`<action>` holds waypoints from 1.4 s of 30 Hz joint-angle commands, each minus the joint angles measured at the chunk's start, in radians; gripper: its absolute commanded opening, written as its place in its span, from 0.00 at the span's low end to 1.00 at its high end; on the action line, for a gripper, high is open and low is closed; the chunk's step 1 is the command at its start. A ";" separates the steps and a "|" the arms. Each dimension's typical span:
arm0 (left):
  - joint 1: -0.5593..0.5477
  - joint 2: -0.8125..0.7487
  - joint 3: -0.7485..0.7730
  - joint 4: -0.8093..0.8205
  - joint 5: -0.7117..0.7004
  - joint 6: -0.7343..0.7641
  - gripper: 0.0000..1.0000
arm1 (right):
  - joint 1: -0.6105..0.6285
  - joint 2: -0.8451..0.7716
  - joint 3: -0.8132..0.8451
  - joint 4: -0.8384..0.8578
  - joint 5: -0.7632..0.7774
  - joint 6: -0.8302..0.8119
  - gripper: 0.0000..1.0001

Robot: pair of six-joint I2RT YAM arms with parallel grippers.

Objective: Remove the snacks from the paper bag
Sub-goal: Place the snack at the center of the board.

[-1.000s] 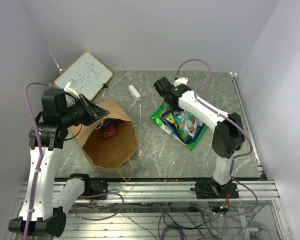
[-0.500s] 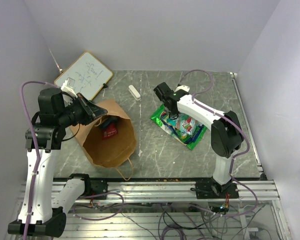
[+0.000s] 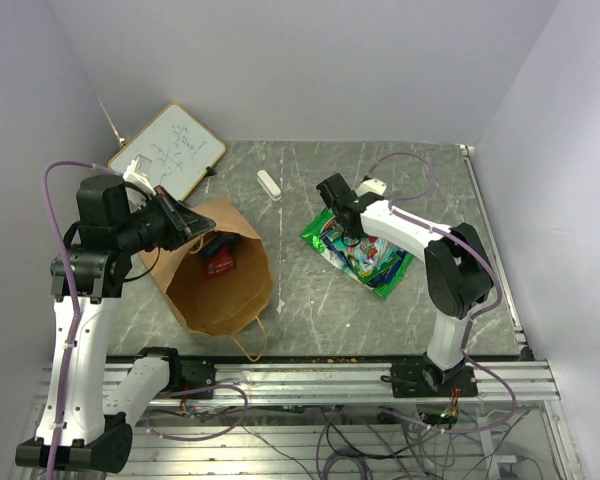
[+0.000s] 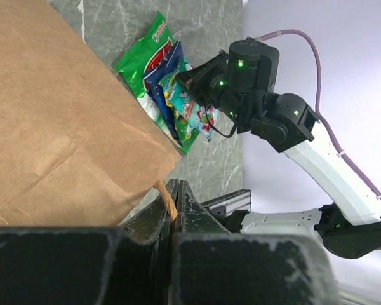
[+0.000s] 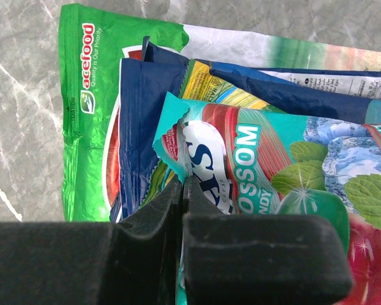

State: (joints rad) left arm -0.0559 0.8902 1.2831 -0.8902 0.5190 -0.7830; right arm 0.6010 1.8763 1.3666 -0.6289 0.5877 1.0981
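The brown paper bag (image 3: 220, 285) lies on its side with its mouth towards the front. My left gripper (image 3: 196, 228) is shut on its twisted handle (image 4: 166, 196) and holds the rim up. A small red packet (image 3: 220, 263) shows inside the bag. Right of the bag, three snacks lie stacked on the table: a green packet (image 5: 89, 95), a blue one (image 5: 140, 114) and a multicoloured one (image 5: 254, 152) on top. My right gripper (image 3: 354, 236) is low over the stack, shut on the back left edge of the multicoloured packet (image 3: 372, 255).
A small white block (image 3: 269, 184) lies on the table behind the bag. A wood-framed whiteboard (image 3: 168, 150) leans at the back left corner. The table's metal rail (image 3: 310, 375) runs along the near edge. Walls close in on three sides.
My right gripper has moved lower over the snack stack, staying shut. The left gripper and the bag have barely moved.
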 commanded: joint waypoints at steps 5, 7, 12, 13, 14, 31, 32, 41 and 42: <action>0.001 -0.018 -0.007 0.014 0.050 0.004 0.07 | -0.013 -0.046 -0.119 0.184 -0.047 -0.059 0.02; 0.001 -0.019 -0.010 0.016 0.053 0.003 0.07 | -0.015 -0.054 -0.132 0.198 -0.069 -0.058 0.03; 0.002 -0.027 -0.030 0.039 0.066 -0.011 0.07 | -0.015 -0.084 -0.136 0.205 -0.111 -0.044 0.06; 0.002 -0.028 -0.033 0.049 0.076 -0.014 0.07 | -0.015 -0.093 -0.138 0.213 -0.119 -0.051 0.06; 0.002 -0.029 -0.037 0.059 0.083 -0.017 0.07 | -0.015 -0.098 -0.136 0.219 -0.123 -0.061 0.07; 0.002 -0.042 -0.058 0.081 0.096 -0.033 0.07 | -0.017 -0.139 -0.137 0.217 -0.140 -0.162 0.30; 0.002 -0.042 -0.059 0.081 0.095 -0.034 0.07 | -0.017 -0.143 -0.136 0.217 -0.142 -0.173 0.32; 0.001 -0.048 -0.075 0.093 0.090 -0.043 0.07 | -0.017 -0.177 -0.099 0.225 -0.154 -0.315 0.53; 0.002 -0.047 -0.076 0.099 0.094 -0.044 0.07 | -0.017 -0.177 -0.090 0.226 -0.162 -0.339 0.55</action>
State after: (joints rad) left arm -0.0559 0.8532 1.2209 -0.8402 0.5888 -0.8154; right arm 0.5861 1.7279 1.2404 -0.4084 0.4339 0.8597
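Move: The right hand's shut fingers still pinch the near-left edge of the teal snack bag; its middle is about 5 cm back and 5 cm right of the hand, some 3 cm below. Beneath it the green snack bag's middle is roughly 3 cm back, 3 cm right and 4 cm down. The eraser lies about 14 cm ahead and 17 cm left. From the left hand the teal snack bag is about 11 cm ahead, 29 cm right and 30 cm below. Almost in place at first, then rising about 3 cm and easing some 2 cm left, the right hand opens its fingers to roughly half, letting go of the teal snack bag's edge above the pile. As it backs up off the bag, the wrist turns about 15 degrees counter-clockwise. The left hand keeps its pinch at the paper bag's handle with only a slight drift. ##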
